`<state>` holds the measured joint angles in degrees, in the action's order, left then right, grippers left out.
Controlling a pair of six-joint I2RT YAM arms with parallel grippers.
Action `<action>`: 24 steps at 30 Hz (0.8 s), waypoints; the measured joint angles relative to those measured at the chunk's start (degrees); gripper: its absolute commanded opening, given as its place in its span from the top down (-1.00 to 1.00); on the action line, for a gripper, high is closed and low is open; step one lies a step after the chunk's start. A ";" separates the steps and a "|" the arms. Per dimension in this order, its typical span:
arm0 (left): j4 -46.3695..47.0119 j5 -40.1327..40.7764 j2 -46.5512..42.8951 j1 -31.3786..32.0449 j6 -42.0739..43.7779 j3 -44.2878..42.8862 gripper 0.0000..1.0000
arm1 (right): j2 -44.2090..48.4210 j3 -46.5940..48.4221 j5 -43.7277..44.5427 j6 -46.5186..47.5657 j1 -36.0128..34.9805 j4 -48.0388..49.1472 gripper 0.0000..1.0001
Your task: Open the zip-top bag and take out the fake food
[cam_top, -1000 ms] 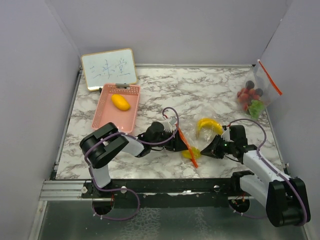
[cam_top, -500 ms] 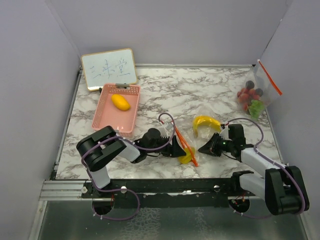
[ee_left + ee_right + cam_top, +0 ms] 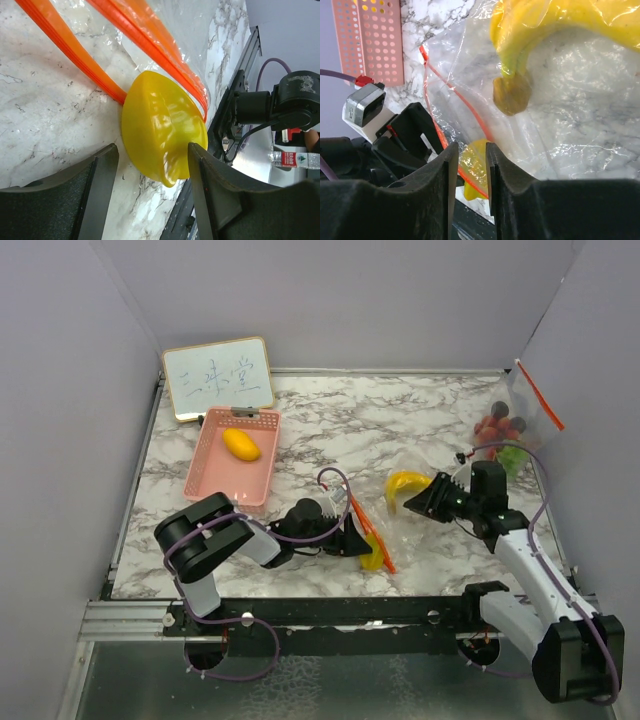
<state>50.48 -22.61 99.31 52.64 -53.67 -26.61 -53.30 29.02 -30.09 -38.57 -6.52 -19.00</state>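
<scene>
The clear zip-top bag (image 3: 400,502) with an orange zip strip (image 3: 376,536) lies at the table's front centre. A yellow banana (image 3: 404,484) lies inside it; its stem end (image 3: 512,92) shows through the film. A small yellow fake food piece (image 3: 165,135) sits at the bag's mouth, between the open fingers of my left gripper (image 3: 150,150). The right finger (image 3: 210,185) touches the piece and the left finger stands apart. My right gripper (image 3: 416,505) hovers just right of the banana. Its jaws (image 3: 471,150) are a narrow gap apart, with bag film and the small yellow piece behind them.
A pink basket (image 3: 215,465) at back left holds a yellow-orange oval piece (image 3: 240,444). A whiteboard (image 3: 218,377) leans behind it. A second clear bag (image 3: 515,425) with red, dark and green pieces rests against the right wall. The table's front edge is just past the yellow piece.
My right gripper has lifted and pulled back right toward the banana, and its jaws have parted. The left gripper shifted slightly toward the front edge and stays around the yellow piece.
</scene>
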 measured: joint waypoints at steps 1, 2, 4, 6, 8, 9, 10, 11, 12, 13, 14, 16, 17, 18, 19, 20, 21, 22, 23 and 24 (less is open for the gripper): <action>0.13 0.00 0.15 0.00 -0.26 0.00 -0.16 | 0.50 0.44 0.11 0.28 0.00 -0.46 0.41; 0.31 0.00 0.35 0.00 -0.55 0.00 -0.15 | 0.83 0.66 0.15 0.61 0.00 -1.05 0.41; 1.11 -0.02 1.11 0.00 -1.27 0.00 -0.15 | 0.96 0.57 0.11 0.94 0.00 -2.56 0.41; 2.14 -0.04 1.79 0.00 -1.90 0.00 -0.15 | 1.62 0.33 -0.11 1.18 0.00 -4.20 0.41; 2.84 -0.04 2.23 0.00 -2.27 0.00 -0.15 | 4.28 -0.42 -0.85 1.53 0.00 -6.36 0.39; 3.10 -0.04 2.40 0.00 -2.38 -0.02 -0.15 | 5.79 -0.63 -1.14 1.75 0.00 -7.34 0.39; 3.19 -0.04 2.56 0.00 -2.45 -0.11 -0.14 | 7.17 -0.92 -1.44 1.90 0.00 -8.13 0.38; 3.23 -0.04 2.71 0.00 -2.51 -0.24 -0.15 | 9.22 -1.46 -2.23 2.25 0.00 -8.87 0.37; 3.28 -0.04 2.93 0.00 -2.56 -0.48 -0.15 | 10.34 -1.95 -2.71 2.45 0.00 -9.29 0.37; 3.28 -0.04 3.13 0.00 -2.56 -0.76 -0.15 | 11.61 -3.02 -3.56 2.86 0.00 -9.68 0.35; 3.30 -0.04 3.39 0.00 -2.58 -1.05 -0.15 | 12.33 -3.93 -4.09 3.06 0.00 -10.12 0.33; 3.41 -0.04 3.69 0.00 -2.62 -1.31 -0.15 | 12.85 -6.16 -5.31 3.54 0.00 -11.06 0.24; 3.48 -0.04 3.72 0.00 -2.67 -1.33 -0.15 | 13.03 -7.45 -6.27 3.56 0.00 -11.21 0.18; 3.50 -0.04 3.93 0.00 -2.69 -1.55 -0.15 | 13.00 -8.48 -6.99 3.61 0.00 -11.28 0.09; 3.50 -0.04 4.04 0.00 -2.82 -1.70 -0.16 | 13.20 -9.60 -7.96 3.45 0.00 -11.47 -0.03; 3.50 -0.04 4.20 0.00 -2.82 -1.90 -0.16 | 13.55 -10.49 -8.70 3.45 0.00 -11.65 -0.12; 3.50 -0.04 4.33 0.00 -2.86 -2.01 -0.16 | 13.77 -10.99 -9.33 3.37 0.00 -11.67 -0.19; 3.50 -0.04 4.42 0.00 -2.93 -2.10 -0.16 | 13.97 -11.37 -10.05 3.32 0.00 -11.63 -0.22; 3.52 -0.04 4.44 0.00 -3.02 -2.12 -0.16 | 14.05 -11.67 -10.88 3.15 0.00 -11.50 -0.25; 3.50 -0.04 4.46 0.00 -3.04 -2.14 -0.15 | 14.10 -11.89 -11.63 3.02 0.00 -11.26 -0.25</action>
<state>53.98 -22.65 103.77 52.64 -56.71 -28.75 -39.20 17.12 -41.71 -35.55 -6.52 -30.26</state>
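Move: Low beside the bag mouth, the left hand has the yellow fake fruit about 4 cm to its right and 2 cm down, level fore and aft; the orange zip strip's middle lies some 3 cm ahead, 3 cm right and 1 cm below. From the right hand the same fruit is roughly 7 cm back, 9 cm left and 8 cm down, while the bagged banana lies about 11 cm ahead, 2 cm left and 9 cm below. Drawing back some 9 cm over the bag, the right hand heads towards the yellow fruit at the zip mouth, sinking about 4 cm in the later half, turning slightly counter-clockwise and spreading its fingers wide near the end. The left hand eases about 1 cm right and slightly forward, its open fingers still astride the fruit's near end, nudging the fruit along. ##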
